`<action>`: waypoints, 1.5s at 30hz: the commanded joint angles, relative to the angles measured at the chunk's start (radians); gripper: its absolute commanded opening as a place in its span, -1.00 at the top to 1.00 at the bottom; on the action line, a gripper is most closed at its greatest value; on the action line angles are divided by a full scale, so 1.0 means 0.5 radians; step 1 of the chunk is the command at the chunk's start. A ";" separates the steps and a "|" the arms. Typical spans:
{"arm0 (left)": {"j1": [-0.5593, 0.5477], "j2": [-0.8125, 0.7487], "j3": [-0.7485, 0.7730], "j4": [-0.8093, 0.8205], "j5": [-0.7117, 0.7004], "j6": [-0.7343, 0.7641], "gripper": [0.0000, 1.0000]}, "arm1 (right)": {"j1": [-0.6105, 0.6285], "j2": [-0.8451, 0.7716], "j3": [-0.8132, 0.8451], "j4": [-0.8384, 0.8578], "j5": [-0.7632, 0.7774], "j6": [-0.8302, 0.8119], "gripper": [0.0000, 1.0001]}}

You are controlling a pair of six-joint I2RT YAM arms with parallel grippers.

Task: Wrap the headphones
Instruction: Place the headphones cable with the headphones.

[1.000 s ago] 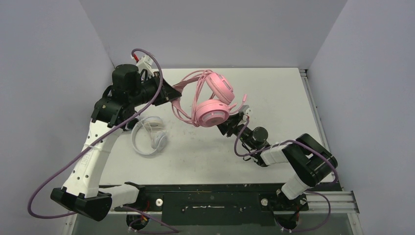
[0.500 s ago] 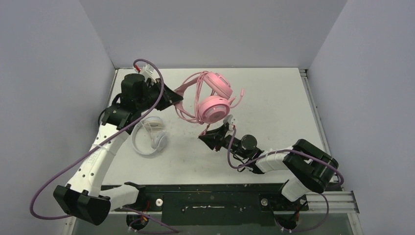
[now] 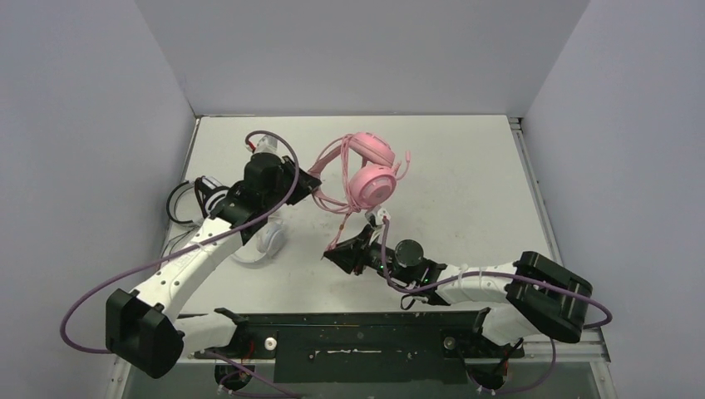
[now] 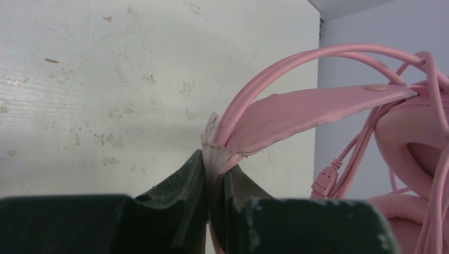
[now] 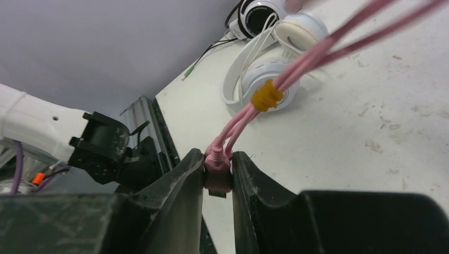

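The pink headphones (image 3: pixel 371 169) hang above the table, their cable looped around the headband. My left gripper (image 3: pixel 313 178) is shut on the worn end of the headband padding (image 4: pixel 214 150); the pink band (image 4: pixel 317 106) arcs off to the right. My right gripper (image 3: pixel 332 250) is well above the table, near its middle, shut on the pink plug (image 5: pixel 217 172) at the cable's end. The pink cable (image 5: pixel 296 66), with an orange tie (image 5: pixel 266 95) on it, runs taut up from the plug. The white headphones (image 5: pixel 265 74) lie on the table, and the black-and-white headphones (image 5: pixel 257 13) lie beyond them.
My left arm (image 3: pixel 208 241) crosses over the white headphones (image 3: pixel 268 242), hiding most of them. The black-and-white set (image 3: pixel 179 199) peeks out by the left wall. The black base rail (image 3: pixel 357 332) runs along the near edge.
My left gripper lowered the pink headphones toward the table. My right gripper narrowed onto the plug and drew it left, toward the near edge, stretching the cable.
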 commanded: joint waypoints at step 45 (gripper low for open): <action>-0.018 0.767 -0.537 1.025 -0.784 0.361 1.00 | -0.206 0.591 0.548 -0.600 0.639 0.358 1.00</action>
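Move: My left hand holds the pink headphones by the headband, and the bare table patch they go down to lies about 5 cm ahead, 4 cm right and some 24 cm below it. From that hand the white headphones lie roughly 19 cm left and 2 cm back, the black headphones 30 cm left and 8 cm ahead, both about 23 cm down. From my right hand, pinching the cable's plug end, the pink headphones hang about 16 cm ahead, 7 cm right and 4 cm higher. I lower the pink headphones about 20 cm with my left hand, drifting left past halfway and rolling its left side up some 25 degrees. My right hand keeps the plug pinched, hovers while its wrist turns, sinks about 10 cm, then pushes forward to bring the cable end in beside the headphones, its fingers now tipped downward and swung clockwise. ##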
